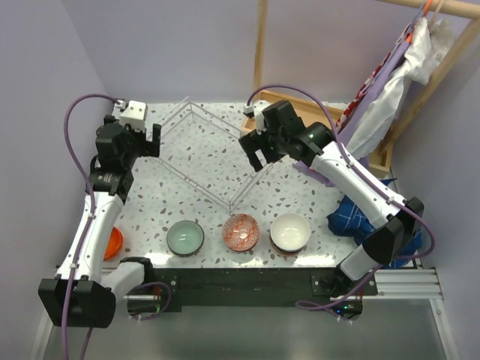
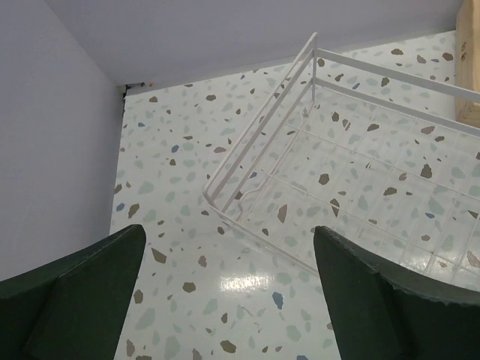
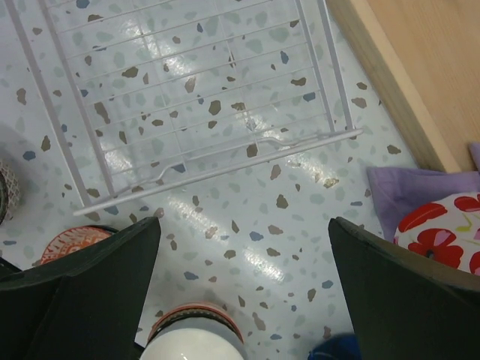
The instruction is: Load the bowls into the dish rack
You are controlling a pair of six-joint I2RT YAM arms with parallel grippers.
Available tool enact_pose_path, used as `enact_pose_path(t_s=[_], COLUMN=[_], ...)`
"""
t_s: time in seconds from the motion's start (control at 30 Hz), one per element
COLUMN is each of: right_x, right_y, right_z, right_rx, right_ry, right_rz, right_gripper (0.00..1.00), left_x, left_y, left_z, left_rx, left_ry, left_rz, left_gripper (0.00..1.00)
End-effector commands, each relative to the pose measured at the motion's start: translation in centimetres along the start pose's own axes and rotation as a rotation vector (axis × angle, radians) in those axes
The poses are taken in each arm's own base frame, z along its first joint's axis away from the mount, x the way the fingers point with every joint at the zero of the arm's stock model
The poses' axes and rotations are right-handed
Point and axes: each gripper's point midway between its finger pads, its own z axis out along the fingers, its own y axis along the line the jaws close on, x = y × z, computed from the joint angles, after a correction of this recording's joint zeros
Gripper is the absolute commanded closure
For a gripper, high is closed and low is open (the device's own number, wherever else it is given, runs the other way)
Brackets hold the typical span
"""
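The wire dish rack [image 1: 201, 150] stands empty at the middle back of the speckled table; it also shows in the left wrist view [image 2: 360, 172] and the right wrist view [image 3: 187, 97]. Three bowls sit in a row near the front edge: pale green [image 1: 185, 238], red-patterned [image 1: 241, 232] and white [image 1: 290, 232]. An orange bowl [image 1: 114, 242] lies at the left edge, partly hidden by the left arm. My left gripper [image 1: 154, 141] [image 2: 229, 232] is open and empty beside the rack's left corner. My right gripper [image 1: 259, 157] [image 3: 244, 225] is open and empty above the rack's right side, with the white bowl [image 3: 195, 337] and the red-patterned bowl [image 3: 71, 240] below it.
A wooden frame [image 1: 371, 146] [image 3: 405, 67] borders the table at the back right. A blue cloth [image 1: 356, 217] lies at the right edge. Cloths, one of them poppy-patterned, hang on a wooden stand [image 1: 409, 67]. A purple wall [image 2: 52, 150] closes the left side.
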Motion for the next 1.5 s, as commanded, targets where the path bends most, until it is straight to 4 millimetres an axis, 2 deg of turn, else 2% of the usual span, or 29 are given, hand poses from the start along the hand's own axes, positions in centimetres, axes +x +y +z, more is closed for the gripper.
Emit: enact_pose_path(t_s=[0.0, 0.13, 0.17, 0.2, 0.23, 0.3, 0.33, 0.37, 0.43, 0.47, 0.5, 0.63, 0.7, 0.93, 1.2, 1.47], right_x=[-2.2, -4.5, -4.9, -6.4, -5.8, -7.0, -7.1, -6.8, -7.0, -6.2, -6.4, -5.4, -5.1, -3.9, -2.9, -1.7], right_y=[1.2, 4.5, 4.9, 5.1, 6.9, 7.6, 9.1, 9.8, 11.9, 12.6, 13.3, 15.4, 16.0, 18.0, 19.2, 19.1], right_z=[-1.4, -1.5, -1.0, -1.3, 1.0, 1.8, 2.2, 3.7, 4.5, 6.0, 6.3, 8.7, 10.2, 13.2, 15.0, 16.1], right_rx=[-0.066, -0.247, -0.246, -0.217, -0.214, -0.168, -0.175, -0.176, -0.195, -0.201, -0.224, -0.268, -0.271, -0.305, -0.333, -0.336], right_ry=[-0.084, -0.17, -0.176, -0.203, -0.145, -0.151, -0.155, -0.135, -0.137, -0.107, -0.109, -0.063, -0.046, -0.007, 0.022, 0.053], right_rz=[-0.007, -0.127, -0.144, -0.173, -0.209, -0.219, -0.238, -0.248, -0.267, -0.268, -0.253, -0.252, -0.253, -0.261, -0.275, -0.334], right_gripper=[0.01, 0.01, 0.01, 0.02, 0.03, 0.05, 0.06, 0.06, 0.07, 0.09, 0.1, 0.13, 0.13, 0.18, 0.26, 0.37], left_x=[-2.4, -0.4, 0.2, 0.7, 1.1, 2.0, 2.3, 2.8, 3.4, 3.5, 4.0, 2.9, 3.2, 3.7, 4.0, 3.7], left_y=[2.3, 5.1, 6.5, 6.9, 7.4, 8.5, 8.8, 9.4, 9.5, 9.6, 9.5, 9.1, 8.9, 8.8, 8.8, 8.9], left_z=[-0.5, -0.1, -0.2, -0.4, -0.4, -0.9, -1.0, -1.3, -2.0, -2.5, -2.9, -5.4, -6.2, -8.2, -9.0, -9.2], left_rx=[-0.063, -0.141, -0.162, -0.164, -0.165, -0.19, -0.196, -0.209, -0.222, -0.238, -0.242, -0.255, -0.263, -0.287, -0.305, -0.303], left_ry=[-0.02, 0.112, 0.137, 0.161, 0.175, 0.208, 0.222, 0.241, 0.271, 0.275, 0.282, 0.201, 0.206, 0.206, 0.212, 0.205], left_rz=[-0.082, -0.102, -0.121, -0.133, -0.137, -0.155, -0.164, -0.177, -0.208, -0.218, -0.236, -0.228, -0.222, -0.193, -0.194, -0.198], left_gripper=[0.0, 0.0, 0.0, 0.0, 0.0, 0.0, 0.0, 0.0, 0.01, 0.01, 0.01, 0.01, 0.01, 0.01, 0.01, 0.0])
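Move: The dish rack's near-left rail, at its middle, lies about 21 cm to the right gripper's left, level with it in reach and some 17 cm below. Counted from that gripper, the green bowl is about 22 cm left and 17 back, and the red patterned bowl 4 left and 16 back, both about 22 cm down. From the left gripper, the rail's middle is about 11 cm right, 3 back and 19 below. Sweep the right gripper about 21 cm left across the rack, rising slightly first, then sink some 13 cm onto its near-left rail, turning about 25 degrees counter-clockwise and narrowing the fingers by a third to bracket the rail, not yet pinching it. Meanwhile clear the open left gripper away from the rack, about 10 cm left, then 9 cm back. ##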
